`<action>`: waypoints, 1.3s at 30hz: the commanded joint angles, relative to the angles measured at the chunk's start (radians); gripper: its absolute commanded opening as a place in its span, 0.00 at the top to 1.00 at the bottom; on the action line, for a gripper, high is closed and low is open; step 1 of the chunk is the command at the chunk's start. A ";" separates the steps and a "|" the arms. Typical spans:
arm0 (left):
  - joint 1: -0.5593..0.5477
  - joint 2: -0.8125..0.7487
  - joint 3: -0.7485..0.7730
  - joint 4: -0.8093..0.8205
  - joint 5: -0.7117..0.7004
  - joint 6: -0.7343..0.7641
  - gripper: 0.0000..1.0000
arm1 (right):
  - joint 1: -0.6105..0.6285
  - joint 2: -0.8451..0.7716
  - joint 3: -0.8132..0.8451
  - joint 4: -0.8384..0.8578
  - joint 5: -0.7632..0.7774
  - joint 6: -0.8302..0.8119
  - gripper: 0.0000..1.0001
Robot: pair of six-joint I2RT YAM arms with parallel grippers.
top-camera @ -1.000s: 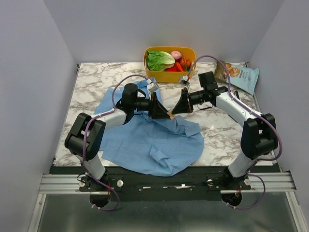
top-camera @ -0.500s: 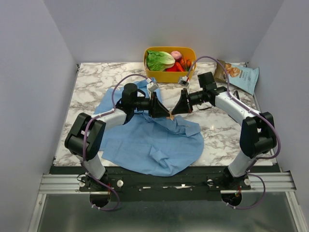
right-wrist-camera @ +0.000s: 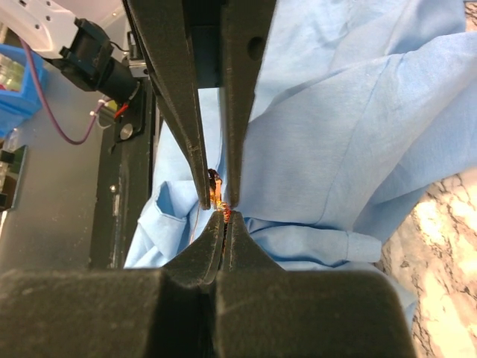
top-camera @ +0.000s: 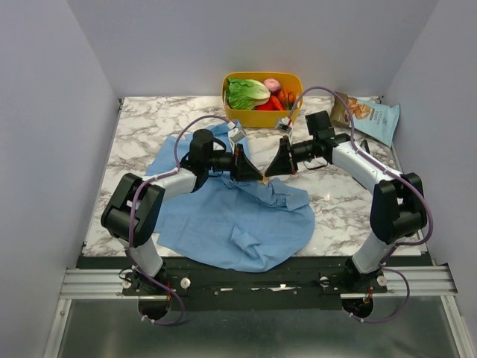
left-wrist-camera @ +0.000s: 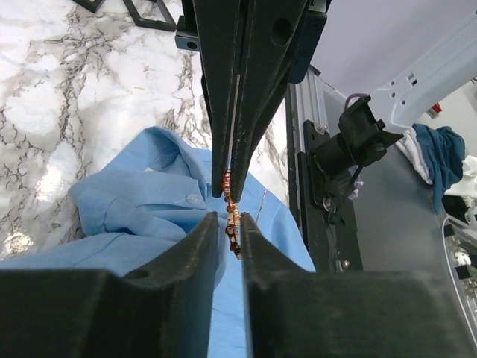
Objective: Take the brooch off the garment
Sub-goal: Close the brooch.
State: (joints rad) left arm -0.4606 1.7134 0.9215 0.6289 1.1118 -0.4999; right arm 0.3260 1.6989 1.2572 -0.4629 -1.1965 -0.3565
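The light-blue garment (top-camera: 238, 216) lies crumpled on the marble table, with a fold lifted at its top middle. It also shows in the left wrist view (left-wrist-camera: 149, 209) and the right wrist view (right-wrist-camera: 335, 134). The tiny orange-tan brooch (top-camera: 263, 179) hangs between the two gripper tips, which meet above that fold. My right gripper (top-camera: 267, 175) (right-wrist-camera: 225, 216) is shut on one end of the brooch (right-wrist-camera: 218, 195). My left gripper (top-camera: 258, 177) (left-wrist-camera: 229, 218) faces it tip to tip, jaws a narrow gap apart, with the brooch (left-wrist-camera: 234, 224) inside the gap.
A yellow basket (top-camera: 262, 118) of vegetables stands at the back middle. A snack bag (top-camera: 373, 118) lies at the back right. The marble table (top-camera: 149, 127) shows bare around the shirt. Purple cables loop over both arms.
My left gripper's jaws have closed from about half open to a narrow gap around the brooch; both gripper tips stay together at the brooch above the shirt fold, and the left arm has shifted very slightly.
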 commanded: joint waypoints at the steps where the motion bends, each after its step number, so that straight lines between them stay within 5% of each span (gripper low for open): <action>1: -0.009 0.012 0.002 0.012 0.013 0.009 0.87 | -0.004 -0.015 0.016 0.024 -0.002 0.014 0.99; 4: -0.009 0.009 0.000 0.011 0.007 0.009 1.00 | -0.004 -0.015 0.016 0.026 -0.003 0.017 0.99; 13: -0.009 0.002 -0.006 0.014 -0.010 0.015 1.00 | -0.002 -0.030 0.019 0.023 0.021 0.010 0.86; 21: -0.009 0.008 -0.004 0.014 -0.013 0.012 1.00 | -0.004 -0.107 0.005 -0.011 0.115 -0.087 0.26; 27: -0.009 0.017 0.008 0.002 -0.012 0.003 1.00 | -0.002 -0.136 -0.031 -0.033 0.133 -0.179 0.09; 31: -0.007 0.037 0.033 -0.026 -0.001 -0.015 1.00 | 0.004 -0.162 -0.073 0.024 0.179 -0.197 0.00; 39: -0.007 0.051 0.036 -0.023 -0.003 -0.026 1.00 | 0.044 -0.180 -0.099 0.053 0.267 -0.214 0.00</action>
State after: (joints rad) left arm -0.4660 1.7496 0.9302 0.6106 1.1007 -0.5209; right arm 0.3412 1.5536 1.1709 -0.4450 -1.0012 -0.5350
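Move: The brooch, already pinched in the shut right fingers, lies about 1 cm to the left of the right hand and about 1 cm to the right of the left hand, level with both fore and aft and in height. From the left hand, the blue cuff fold lies some 9 cm to the right, 4 cm back and 10 cm below; the yellow basket is about 27 cm ahead, 1 cm to the right and some 8 cm lower. The left hand stays in place and shuts its partly open fingers on the near end of the brooch, holding it and sinking only about 1 cm near the end. Once that grip is shut, the right fingers let go and spread wide around the brooch, while the right hand draws off some 1.5 cm to the right, rises about 2.5 cm and sinks back, rolling its forward side up by about 15 degrees. ##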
